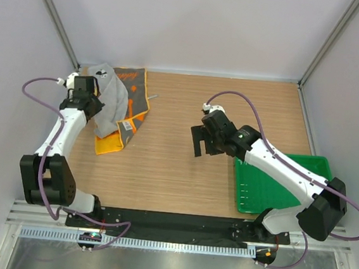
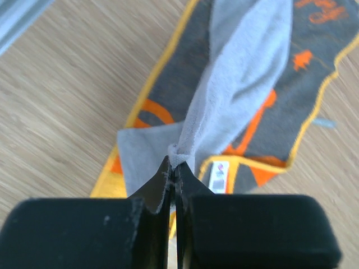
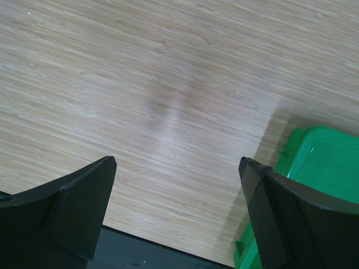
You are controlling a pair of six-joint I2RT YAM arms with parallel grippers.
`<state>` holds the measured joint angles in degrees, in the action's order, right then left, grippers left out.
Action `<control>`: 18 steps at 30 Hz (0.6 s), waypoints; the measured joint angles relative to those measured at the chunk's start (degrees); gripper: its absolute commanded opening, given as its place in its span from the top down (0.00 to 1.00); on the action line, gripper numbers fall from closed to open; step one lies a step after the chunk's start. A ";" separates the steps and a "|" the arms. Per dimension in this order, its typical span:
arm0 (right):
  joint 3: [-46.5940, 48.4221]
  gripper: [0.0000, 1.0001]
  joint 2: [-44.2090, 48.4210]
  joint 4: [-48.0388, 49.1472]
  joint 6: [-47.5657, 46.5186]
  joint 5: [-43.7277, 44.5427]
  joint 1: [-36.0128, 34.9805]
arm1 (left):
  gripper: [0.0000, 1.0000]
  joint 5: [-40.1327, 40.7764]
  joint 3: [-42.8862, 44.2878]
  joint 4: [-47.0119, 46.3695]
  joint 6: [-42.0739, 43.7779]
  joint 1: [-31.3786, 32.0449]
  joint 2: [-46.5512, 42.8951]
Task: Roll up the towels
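Two towels lie at the far left of the table. The light grey towel (image 1: 109, 105) (image 2: 247, 73) drapes over the dark grey towel with orange print and yellow edges (image 1: 132, 98) (image 2: 317, 61), whose orange back (image 1: 110, 144) shows at its near end. My left gripper (image 1: 92, 104) (image 2: 175, 162) is shut on a pinched corner of the light grey towel and holds it up off the other towel. My right gripper (image 1: 199, 139) (image 3: 178, 165) hangs open over bare wood at mid-table, with nothing between its fingers.
A green plastic tray (image 1: 288, 189) (image 3: 320, 168) sits at the right, beside the right arm. White walls with metal corner posts (image 1: 54, 17) close the table at the back and sides. A black rail (image 1: 177, 223) runs along the near edge.
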<state>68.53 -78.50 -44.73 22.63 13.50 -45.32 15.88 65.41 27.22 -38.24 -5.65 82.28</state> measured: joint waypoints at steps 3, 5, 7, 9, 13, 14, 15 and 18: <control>0.33 0.00 0.04 -0.46 0.00 0.50 0.24 | 1.00 0.63 0.07 0.96 0.15 4.46 -0.79; 0.37 0.00 0.20 -0.96 0.02 1.38 0.70 | 1.00 0.68 0.61 1.84 0.17 8.00 -0.87; 0.37 0.00 0.57 -1.68 0.26 2.40 1.33 | 1.00 1.42 3.17 4.35 0.22 12.66 -0.04; 0.37 0.00 1.73 -2.80 0.72 3.28 3.41 | 1.00 2.51 7.74 5.99 0.37 18.51 1.95; -0.15 0.00 6.69 -3.89 1.99 4.46 9.92 | 0.99 5.05 16.26 8.00 0.15 32.30 6.47; -0.44 0.00 8.44 -3.98 2.25 4.83 11.69 | 1.00 5.33 17.44 8.39 -0.04 34.97 7.37; -0.76 0.00 10.16 -4.11 2.58 5.46 13.38 | 1.00 5.53 18.95 8.98 -0.20 38.29 8.96; -1.79 0.00 14.08 -4.44 3.50 8.02 15.65 | 0.93 5.31 23.15 9.92 0.00 46.90 15.56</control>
<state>66.74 -64.42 -49.17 26.13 21.52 -29.67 21.19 88.55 37.15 -38.24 41.25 97.84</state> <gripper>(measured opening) 0.996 0.009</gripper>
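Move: The left hand already has the free part of the grey towel pinched; that towel's middle lies about 12 cm ahead, 2 cm right and 11 cm below. The bare tabletop it is carried to is some 36 cm right, nearly level with the hand and 15 cm below; the orange-edged towel's middle is 9 cm ahead and 8 cm right. For the right hand the bare spot is about 8 cm ahead, 9 cm left; the green tray's middle roughly 30 cm right, 8 cm back. Keeping its pinch on the grey towel, the left hand sweeps it fast to the right, some 33 cm, over and off the orange-edged towel towards the bare table, turning about 40 degrees clockwise; it rises 5 cm, then starts to sink. The empty right hand, fingers still wide open, moves right towards the tray, rising and turning clockwise. ##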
